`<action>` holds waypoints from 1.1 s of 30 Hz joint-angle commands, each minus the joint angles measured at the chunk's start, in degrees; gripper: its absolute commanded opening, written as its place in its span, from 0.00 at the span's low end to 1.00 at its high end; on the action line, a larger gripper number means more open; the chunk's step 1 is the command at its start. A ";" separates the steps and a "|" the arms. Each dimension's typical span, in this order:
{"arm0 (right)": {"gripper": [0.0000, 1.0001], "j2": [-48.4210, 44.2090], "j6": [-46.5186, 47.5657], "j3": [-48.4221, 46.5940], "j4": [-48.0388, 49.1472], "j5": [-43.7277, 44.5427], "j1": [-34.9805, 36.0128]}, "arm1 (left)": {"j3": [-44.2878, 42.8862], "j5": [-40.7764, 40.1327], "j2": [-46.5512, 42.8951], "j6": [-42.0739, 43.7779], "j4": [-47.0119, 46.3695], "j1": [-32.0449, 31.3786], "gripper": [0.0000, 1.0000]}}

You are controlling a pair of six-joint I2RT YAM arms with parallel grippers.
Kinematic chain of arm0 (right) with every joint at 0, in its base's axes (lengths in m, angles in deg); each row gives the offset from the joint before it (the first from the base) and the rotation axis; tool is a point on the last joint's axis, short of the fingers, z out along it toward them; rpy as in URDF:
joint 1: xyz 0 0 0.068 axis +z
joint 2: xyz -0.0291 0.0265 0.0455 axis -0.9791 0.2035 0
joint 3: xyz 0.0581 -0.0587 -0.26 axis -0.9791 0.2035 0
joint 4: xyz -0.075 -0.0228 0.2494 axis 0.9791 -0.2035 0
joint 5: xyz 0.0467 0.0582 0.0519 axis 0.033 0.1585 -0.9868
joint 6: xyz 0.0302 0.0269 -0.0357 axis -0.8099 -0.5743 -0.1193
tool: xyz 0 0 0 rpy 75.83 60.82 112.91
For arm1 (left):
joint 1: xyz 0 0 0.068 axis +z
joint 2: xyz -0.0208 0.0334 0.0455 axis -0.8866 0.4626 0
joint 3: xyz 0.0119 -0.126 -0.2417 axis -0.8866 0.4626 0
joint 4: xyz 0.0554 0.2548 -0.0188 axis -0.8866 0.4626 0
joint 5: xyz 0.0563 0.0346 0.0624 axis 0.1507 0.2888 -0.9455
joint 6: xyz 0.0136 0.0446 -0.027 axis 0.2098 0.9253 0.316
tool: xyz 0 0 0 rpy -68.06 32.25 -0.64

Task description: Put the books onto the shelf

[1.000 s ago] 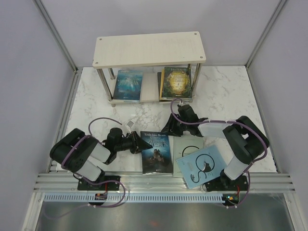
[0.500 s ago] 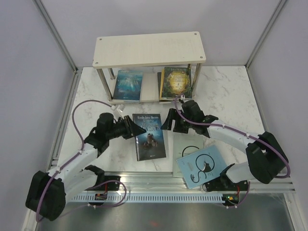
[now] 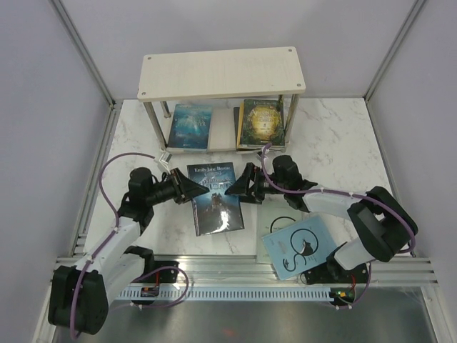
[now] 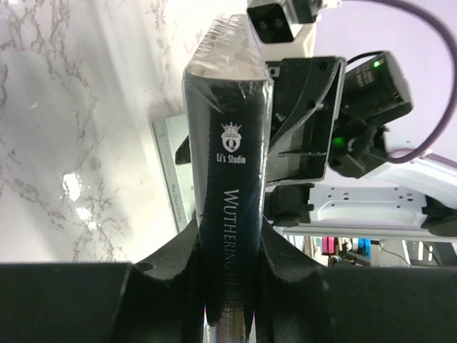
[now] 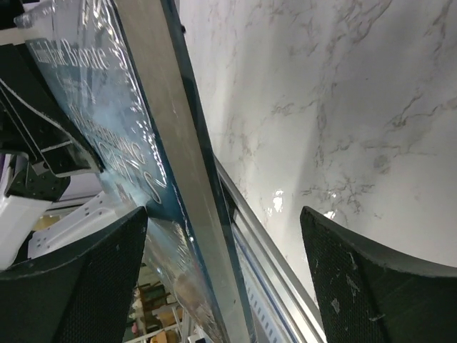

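Note:
A dark blue book (image 3: 214, 200) is held above the marble table in front of the shelf (image 3: 221, 72). My left gripper (image 3: 187, 188) is shut on its spine (image 4: 231, 179), which reads "Wuthering Heights" in the left wrist view. My right gripper (image 3: 240, 187) stands open around the book's opposite edge (image 5: 168, 143), with the page edge nearer its left finger (image 5: 86, 286) and apart from the right one. On the shelf's lower board lie a blue book (image 3: 189, 126) and a green-gold book (image 3: 260, 122). A pale blue cat book (image 3: 296, 245) and a grey book (image 3: 277, 213) lie at the near right.
The shelf's silver legs (image 3: 153, 123) stand at the back of the marble table (image 3: 335, 136). An aluminium rail (image 3: 235, 268) runs along the near edge. Grey walls close in both sides. Purple cables loop over both arms.
The left arm has carried the dark blue book away from the near edge, toward the shelf and slightly left. The right gripper has opened wide and shifted left to the book's right edge.

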 commanded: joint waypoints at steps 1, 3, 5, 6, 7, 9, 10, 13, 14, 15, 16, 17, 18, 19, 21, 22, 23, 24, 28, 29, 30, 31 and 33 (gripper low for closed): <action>0.90 0.23 -2.92 1.94 8.72 -3.56 0.20 | -2.45 7.55 -2.26 -8.89 -14.80 1.11 0.02; 0.89 -0.12 -3.36 2.47 9.77 -4.00 0.20 | -3.33 7.73 -1.82 -9.16 -15.06 1.46 0.02; 0.85 -0.56 -4.67 3.35 12.05 -4.35 0.64 | -4.29 7.47 -1.30 -9.33 -14.89 1.99 0.02; 0.84 -0.74 -5.11 3.61 12.93 -4.61 0.90 | -4.56 7.03 -1.12 -9.25 -14.71 2.17 0.02; 0.83 -0.74 -5.90 3.88 14.07 -5.31 1.25 | -4.91 6.59 -0.95 -9.25 -14.71 2.34 0.02; 0.79 -0.30 -7.83 4.05 17.85 -6.19 2.57 | -5.26 6.15 -0.25 -9.42 -14.80 2.70 0.02; 0.78 0.31 -8.45 3.97 18.99 -7.15 3.10 | -5.44 5.63 -0.24 -9.42 -14.80 2.87 0.02; 0.72 0.40 -10.12 3.88 22.08 -7.52 5.03 | -7.01 4.84 -0.33 -8.28 -11.47 4.62 0.02; 0.70 0.05 -10.47 4.14 22.17 -7.34 5.65 | -7.37 4.40 -0.68 -7.15 -10.42 5.67 0.02; 0.69 -0.12 -10.57 4.32 22.34 -7.17 5.83 | -7.90 4.04 -0.94 -6.53 -9.19 6.21 0.02; 0.68 -0.82 -10.83 4.67 22.52 -6.99 5.92 | -9.21 3.52 -1.55 -5.91 -7.00 6.47 0.02; 0.65 -1.18 -10.83 4.93 22.61 -6.73 6.00 | -9.92 3.25 -1.47 -4.43 -5.67 7.00 0.02; 0.62 -1.70 -11.18 5.11 22.87 -6.55 6.18 | -10.45 3.07 -1.38 -3.80 -4.88 7.18 0.02; 0.60 -1.97 -11.27 5.54 23.40 -6.29 6.18 | -11.41 3.07 -1.12 -3.36 -3.48 7.27 0.02; 0.56 -2.32 -11.62 5.72 23.66 -5.50 6.18 | -11.77 3.07 -0.86 -2.92 -3.29 7.53 0.02; 0.56 -2.50 -11.79 5.99 23.93 -5.06 6.27 | -12.03 3.25 -0.68 -2.83 -3.11 7.62 0.02; 0.55 -2.50 -11.97 6.08 24.54 -4.10 6.27 | -11.95 3.25 -0.51 -2.66 -2.85 7.62 0.02; 0.55 -2.41 -12.23 6.16 25.07 -3.57 6.27 | -11.86 3.42 -0.42 -2.48 -2.85 7.62 0.02; 0.54 -1.80 -15.04 7.48 30.76 -0.31 6.36 | -11.51 4.21 0.02 -2.30 -2.85 7.71 0.02; 0.53 -1.53 -15.74 7.74 32.26 0.30 6.44 | -11.42 4.48 0.46 -2.21 -2.85 7.62 0.02; 0.53 -0.75 -16.71 8.36 34.10 1.00 6.44 | -11.24 4.74 0.46 -2.21 -2.85 7.62 0.02; 0.53 -0.31 -17.68 8.62 38.65 1.27 6.44 | -11.07 4.74 0.46 -2.13 -2.85 7.71 0.02; 0.52 1.19 -20.66 9.32 44.80 1.80 6.44 | -10.81 5.18 0.99 -2.13 -2.85 7.71 0.02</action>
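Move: The left hand grips Wuthering Heights by its left side. The free gap on the lower shelf lies about 26 cm ahead of this hand, 2 cm to the right and some 11 cm lower, with the blue shelf book some 11 cm left of the hand and the stacked books 18 cm right, both about as far ahead. From the open right hand, the middle of Wuthering Heights is about 5 cm left, 3 cm back and near level; the pale green book lies some 12 cm right, 9 cm back and 12 cm below. Up about 5 cm, forward towards the shelf and a little left, the left hand carries Wuthering Heights in its kept grip, turning slightly counter-clockwise, then stops. The right hand meanwhile draws back and rises about 5 cm each, shifting a little left and rolling some 15 degrees with its left side rising, and closes from wide to about half open around the book's free right edge near the lower corner. ##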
